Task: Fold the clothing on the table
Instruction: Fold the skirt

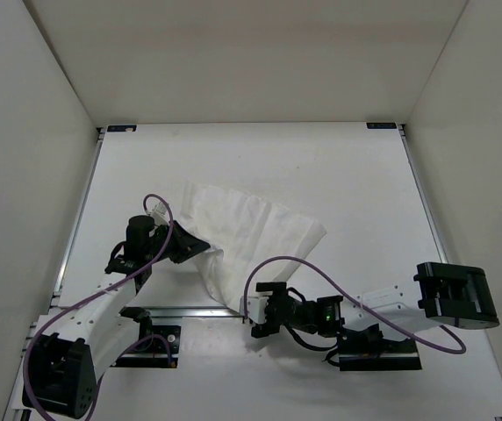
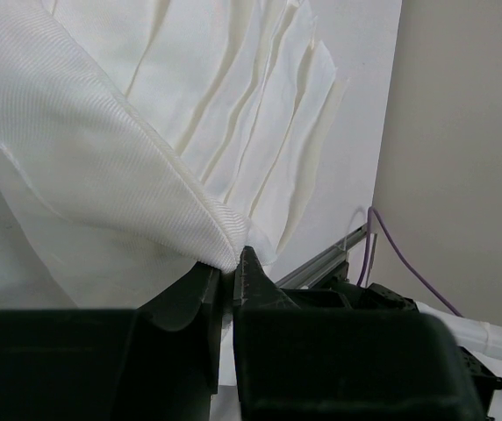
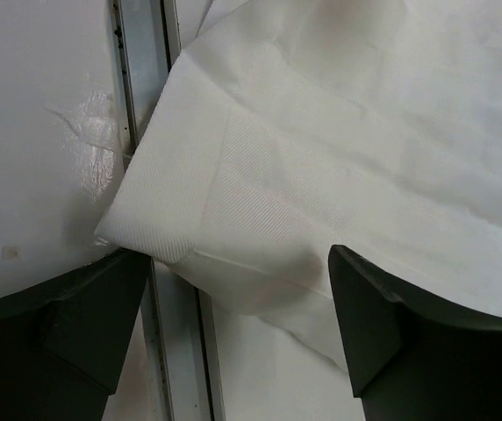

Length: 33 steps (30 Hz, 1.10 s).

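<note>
The clothing (image 1: 255, 235) is a thin white pleated piece lying left of centre on the table (image 1: 347, 171), one corner reaching the near edge. My left gripper (image 1: 200, 250) is shut on its left hem. In the left wrist view the ribbed hem (image 2: 128, 167) is pinched between the fingertips of that gripper (image 2: 226, 267). My right gripper (image 1: 247, 309) lies low at the near edge. In the right wrist view this gripper (image 3: 236, 259) is open, its fingers on either side of the clothing's near corner (image 3: 260, 202) without closing on it.
A metal rail (image 3: 139, 79) runs along the table's near edge under the clothing's corner. White walls enclose the table on the left, right and back. Purple cables (image 1: 273, 263) loop over both arms. Both arm bases (image 1: 150, 344) sit in front of the rail.
</note>
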Motion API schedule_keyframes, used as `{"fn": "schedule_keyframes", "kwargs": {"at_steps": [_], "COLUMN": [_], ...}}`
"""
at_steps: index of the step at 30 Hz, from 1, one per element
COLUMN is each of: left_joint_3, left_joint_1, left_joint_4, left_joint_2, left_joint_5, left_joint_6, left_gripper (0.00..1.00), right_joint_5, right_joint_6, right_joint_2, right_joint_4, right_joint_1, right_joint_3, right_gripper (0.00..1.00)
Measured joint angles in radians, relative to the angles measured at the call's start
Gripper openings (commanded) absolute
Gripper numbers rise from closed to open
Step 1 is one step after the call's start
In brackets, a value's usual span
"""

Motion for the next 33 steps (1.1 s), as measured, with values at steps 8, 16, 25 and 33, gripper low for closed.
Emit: {"fn": "schedule_keyframes", "kwargs": {"at_steps": [8,16,25,33], "left_joint_3": [-0.004,-0.003,0.0,0.007], "left_joint_1": [0.0,0.012,0.022,0.043], "left_joint_4": [0.005,-0.001,-0.016,0.067], "left_joint_2": [0.0,-0.016,-0.16,-0.222], "left_joint_5": [0.0,0.002,0.006,0.061], "left_joint_6": [0.002,0.002,-0.052,-0.082], "left_gripper": [0.0,0.0,0.0,0.42], "right_joint_5": [-0.061,-0.273,-0.462,-0.74], "right_joint_6": [0.018,0.174,0.436,0.655], "right_joint_2": [-0.055,-0.42,-0.625,-0.653], "right_joint_4": [0.018,-0.066,-0.267,-0.309], "right_joint_1": [-0.02,-0.273,-0.644,-1.078], "right_joint_3": [-0.051,-0.05,-0.004,0.004], "right_gripper": [0.0,0.0,0.0,0.0]}}
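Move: The skirt's near corner lies at the right hand's open fingers, about 2 cm back and 2 cm left of its hand point and some 2 cm lower, at the table's front edge; that edge is also about 2 cm back, 3 cm down. The skirt's right corner is roughly 18 cm ahead and 17 cm right, 2 cm lower. From the left hand, already pinching a raised fold, the near corner lies about 14 cm back, 6 cm right and 9 cm down. The right fingers close on the skirt beside its near corner after dipping about 1 cm, then keep that pinch while the hand climbs some 12 cm and sweeps forward and right, away from the front edge, rolling left side up and turning clockwise. The left hand holds its fold nearly still, then raises it about 7 cm, its fingers starting to part at the very end. ##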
